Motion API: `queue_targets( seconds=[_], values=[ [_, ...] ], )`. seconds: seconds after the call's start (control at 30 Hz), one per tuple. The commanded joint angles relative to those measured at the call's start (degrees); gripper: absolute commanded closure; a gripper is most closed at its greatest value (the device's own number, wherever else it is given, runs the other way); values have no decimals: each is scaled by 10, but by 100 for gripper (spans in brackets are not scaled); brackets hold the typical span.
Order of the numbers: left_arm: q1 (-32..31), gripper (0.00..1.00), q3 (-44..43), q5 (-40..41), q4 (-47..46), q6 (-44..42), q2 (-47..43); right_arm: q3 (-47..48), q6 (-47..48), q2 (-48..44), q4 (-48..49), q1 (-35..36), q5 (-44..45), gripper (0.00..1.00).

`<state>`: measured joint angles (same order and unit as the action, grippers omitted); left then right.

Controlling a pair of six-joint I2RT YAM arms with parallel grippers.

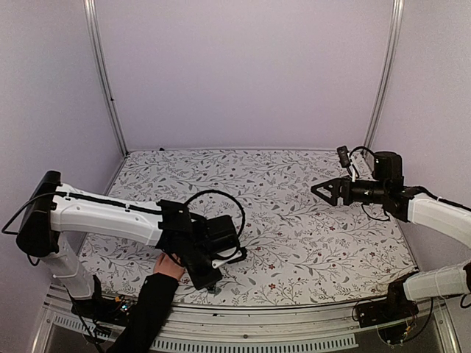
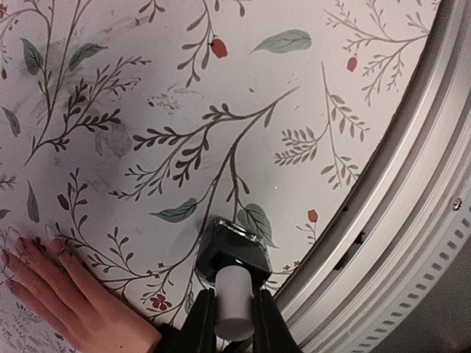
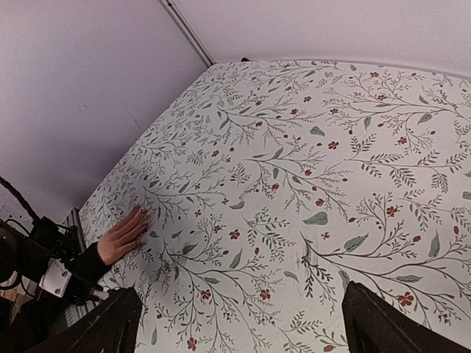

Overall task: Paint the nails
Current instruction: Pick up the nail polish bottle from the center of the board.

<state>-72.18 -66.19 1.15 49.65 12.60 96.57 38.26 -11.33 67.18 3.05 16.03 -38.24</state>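
A light-skinned hand (image 2: 70,298) in a black sleeve lies flat on the floral table with its fingers spread. The nails (image 2: 57,245) are tiny and look dark reddish. Right of the hand stands a small dark bottle (image 2: 234,250) with a white cap (image 2: 235,298). My left gripper (image 2: 235,307) is shut on that cap, one black finger on each side. From above, the left gripper (image 1: 208,279) is low at the table's front edge, beside the hand (image 1: 169,265). My right gripper (image 1: 324,190) hangs open and empty over the right side, far from the hand (image 3: 121,235).
The table's metal front rail (image 2: 401,213) runs just right of the bottle. A black cable loop (image 1: 221,197) arches over the left wrist. The right gripper's black fingers (image 3: 99,323) frame the bottom of its view. Pale walls enclose the back and sides.
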Motion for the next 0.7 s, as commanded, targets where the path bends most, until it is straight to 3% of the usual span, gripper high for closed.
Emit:
queue_targets(
  seconds=[0.0, 0.5, 0.67],
  values=[
    [-6, 100, -31, 15, 18, -48, -24, 11, -2, -27, 18, 17, -53, 1],
    [-23, 100, -125, -6, -28, -187, -82, -5, 38, -108, 42, 182, -146, 1],
    [-40, 100, -126, -86, -66, -266, -133, -14, 60, -103, 38, 239, -156, 1]
  ],
)
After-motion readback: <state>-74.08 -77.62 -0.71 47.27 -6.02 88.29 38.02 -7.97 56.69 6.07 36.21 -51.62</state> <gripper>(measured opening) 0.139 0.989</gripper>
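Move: The left fingers are already shut on the white cap of the nail polish bottle, whose middle is about 2 cm below that hand, straight under it. The person's hand lies flat some 11 cm to the left of the bottle and 10 cm farther out. From the open right gripper, the bottle is about 22 cm back, 30 cm to the left and 17 cm lower; the person's hand is roughly 12 cm back and 41 cm to the left, 18 cm lower. Keep the left fingers pinched on the cap and lift the bottle about 12 cm off the board, carrying it to the right as it rises, away from the person's hand, and tilting so the base swings right. Meanwhile bring the wide-open right gripper back, left and up towards the bottle, turning it some 30 degrees counter-clockwise. ##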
